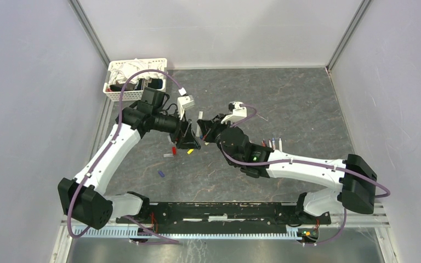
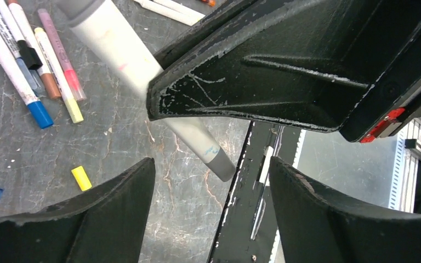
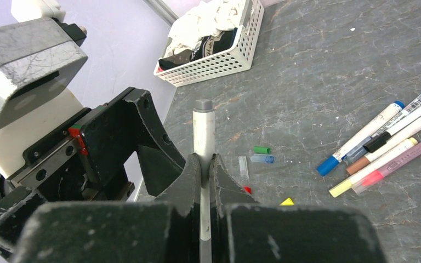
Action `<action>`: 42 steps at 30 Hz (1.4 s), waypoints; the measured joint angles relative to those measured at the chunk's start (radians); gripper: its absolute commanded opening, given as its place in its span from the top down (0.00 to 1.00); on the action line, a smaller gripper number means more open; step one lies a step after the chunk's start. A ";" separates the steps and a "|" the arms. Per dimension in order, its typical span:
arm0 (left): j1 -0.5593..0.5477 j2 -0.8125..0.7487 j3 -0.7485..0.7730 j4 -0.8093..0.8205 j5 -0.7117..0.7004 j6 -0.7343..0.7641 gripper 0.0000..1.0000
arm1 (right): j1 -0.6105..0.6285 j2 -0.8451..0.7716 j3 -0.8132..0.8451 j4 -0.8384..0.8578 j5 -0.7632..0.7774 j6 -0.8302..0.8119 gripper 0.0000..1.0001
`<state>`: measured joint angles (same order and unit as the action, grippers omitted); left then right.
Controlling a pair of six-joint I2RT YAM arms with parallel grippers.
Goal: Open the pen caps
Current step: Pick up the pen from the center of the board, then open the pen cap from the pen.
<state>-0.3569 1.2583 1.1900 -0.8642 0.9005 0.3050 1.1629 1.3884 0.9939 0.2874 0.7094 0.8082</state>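
Note:
My right gripper (image 3: 203,161) is shut on a white pen (image 3: 203,131) and holds it above the table. The pen's grey cap (image 3: 203,105) points toward the left gripper's black fingers (image 3: 137,142). In the left wrist view the same pen (image 2: 126,60) slants down, and its grey end (image 2: 222,164) lies in the gap of my open left gripper (image 2: 212,164), touching neither finger. Both grippers meet at mid table (image 1: 200,136). Several pens (image 3: 383,148) lie together on the table. Loose caps lie near them: green (image 3: 261,149), blue (image 3: 263,159), red (image 3: 247,189), yellow (image 2: 81,178).
A white slatted basket (image 3: 214,60) with cloths stands at the far left corner (image 1: 134,76). More loose caps lie under the left arm: yellow (image 1: 189,152), red (image 1: 174,149), blue (image 1: 161,174). The black rail (image 1: 225,211) runs along the near edge.

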 measured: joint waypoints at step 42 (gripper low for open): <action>-0.206 -0.212 -0.109 -0.298 -0.696 0.789 0.98 | -0.385 0.168 0.117 -0.275 -1.273 -0.139 0.34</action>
<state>-0.5625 1.0462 1.0805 -1.1622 0.2043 1.0943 0.7776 1.5562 1.1114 0.0128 -0.5632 0.6693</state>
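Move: The white pen is held aloft in the right fingers, its middle at that hand; from the left hand, that middle is roughly 4 cm ahead, 2 cm right and 4 cm up, while its near gray end already stands between the open left fingers. From the left hand, the yellow cap lies some 20 cm below, 6 cm ahead and 3 cm left, and the remaining marker bundle equally low, about 15 cm ahead and 6 cm right. The left hand stays nearly in place while its fingers close on the pen's near gray end, and the right fingers then open and let go; the left hand carries the pen about 10 cm to its left and some 5 cm down, its wrist swinging until the fingers point mostly down at the table. The freed right hand first draws about 6 cm to the right and forward, then swings back, left and down, ending some 7 cm lower than it began, turned about 50 degrees counter-clockwise with its fingers open. ##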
